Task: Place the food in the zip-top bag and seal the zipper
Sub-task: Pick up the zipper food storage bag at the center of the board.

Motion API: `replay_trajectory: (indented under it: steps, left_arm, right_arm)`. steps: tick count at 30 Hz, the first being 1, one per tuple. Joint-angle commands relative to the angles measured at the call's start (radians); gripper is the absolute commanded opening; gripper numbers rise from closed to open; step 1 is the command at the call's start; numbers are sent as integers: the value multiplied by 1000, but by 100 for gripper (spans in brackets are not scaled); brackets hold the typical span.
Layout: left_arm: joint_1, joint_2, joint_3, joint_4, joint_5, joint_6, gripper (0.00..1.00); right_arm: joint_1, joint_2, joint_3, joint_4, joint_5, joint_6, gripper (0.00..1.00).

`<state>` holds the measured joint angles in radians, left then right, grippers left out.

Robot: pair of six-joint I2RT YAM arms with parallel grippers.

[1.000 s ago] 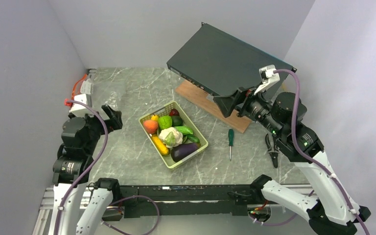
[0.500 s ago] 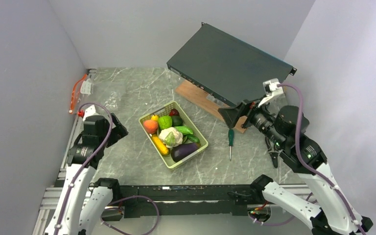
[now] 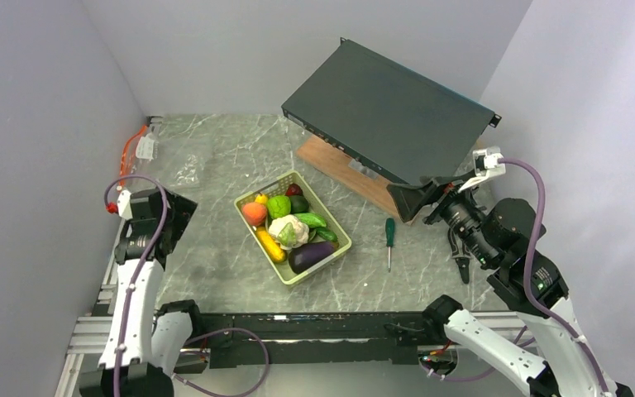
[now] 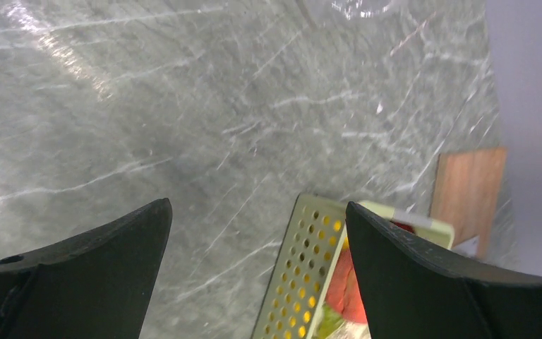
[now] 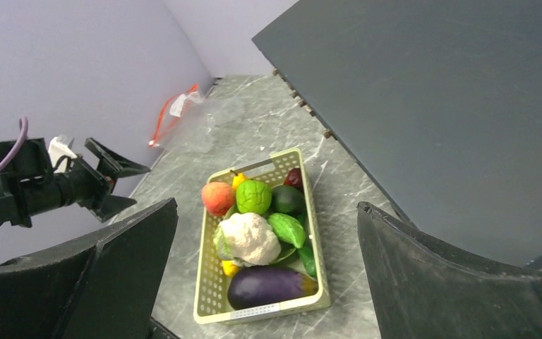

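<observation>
The food lies piled in a pale green basket (image 3: 336,246) mid-table: an orange peach (image 3: 254,213), a green pepper (image 3: 279,206), a white cauliflower (image 3: 289,231), a cucumber (image 3: 311,220), yellow corn (image 3: 269,246) and a purple eggplant (image 3: 312,255). The clear zip-top bag (image 3: 183,169) lies flat at the far left, its red-orange zipper (image 3: 128,153) next to the wall. My left gripper (image 3: 183,222) hangs open and empty left of the basket (image 4: 303,268). My right gripper (image 5: 267,205) is open and empty, raised to the basket's right and facing the eggplant (image 5: 268,286).
A flat black box (image 3: 389,112) leans on a wooden board (image 3: 339,169) at the back right. A green-handled screwdriver (image 3: 389,236) and dark pliers (image 3: 461,256) lie right of the basket. Grey walls close in on the left, back and right.
Both arms have drawn back toward the near edge: the left gripper away from the bag, the right gripper rightward and away from the black box. Both jaws stay open.
</observation>
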<state>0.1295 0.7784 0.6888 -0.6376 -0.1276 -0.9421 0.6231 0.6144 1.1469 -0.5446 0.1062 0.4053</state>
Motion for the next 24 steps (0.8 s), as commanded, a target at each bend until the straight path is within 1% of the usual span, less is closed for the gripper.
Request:
replay_trajectory:
  steps: [1,2,5,9,10,13,15,17,21,24]
  left_arm:
    - [109,91,-42,263,114,-123,99]
    - [136,123,-49,316,148,-144,99]
    - [195,237,-56,470,186,-200,99]
    - [250,410,-38,598,178,-250,100]
    - [264,445,-34,623,175,-253,98]
    - [270,519,-22,731,133,-217,98]
    - [272,554,-12,773,74,-185,99]
    - [275,591,-5,814,50,-163,100]
    - [293,676,10,897,83,-173,100]
    - [317,744,21,934,113,-239,100]
  right_arm:
    - [1,19,20,1,70,-36,100]
    - [1,24,23,-1,77,-39,100]
    - [1,32,21,1,101,-41,100]
    - [1,35,6,18,117,-40,100]
    - [1,38,4,21,119,-40,100]
    - [1,53,16,12,124,-39,100]
    - [1,61,25,0,123,-36,100]
    - [1,66,39,-18,125,-34,100]
    - [1,63,65,-54,143,-36,100]
    - [1,58,86,-77,166,-28,100]
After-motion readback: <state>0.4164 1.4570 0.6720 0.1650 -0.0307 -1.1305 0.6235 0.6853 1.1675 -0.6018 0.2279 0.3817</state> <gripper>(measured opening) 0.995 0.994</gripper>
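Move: The zip-top bag lies flat by the left wall, its middle about 20 cm ahead of the left hand, 10 cm to its left and some 14 cm below it. The food basket's middle is about 31 cm to the left hand's right and 2 cm nearer the base, 10 cm below. The wooden board is roughly 14 cm ahead and 50 cm to the right. From the right hand, the bag is some 29 cm ahead, 68 cm left and 38 cm below. With its fingers wide open, the left hand swings away from the food basket, going forward and left about 12 cm each way towards the near side of the zip-top bag, while it sinks some 6 cm, nearly all in the first half, then runs on level and turns roughly 20 degrees counter-clockwise. The right hand, also open and empty, only eases 2 cm forward and 2 cm down, well clear of the table. ##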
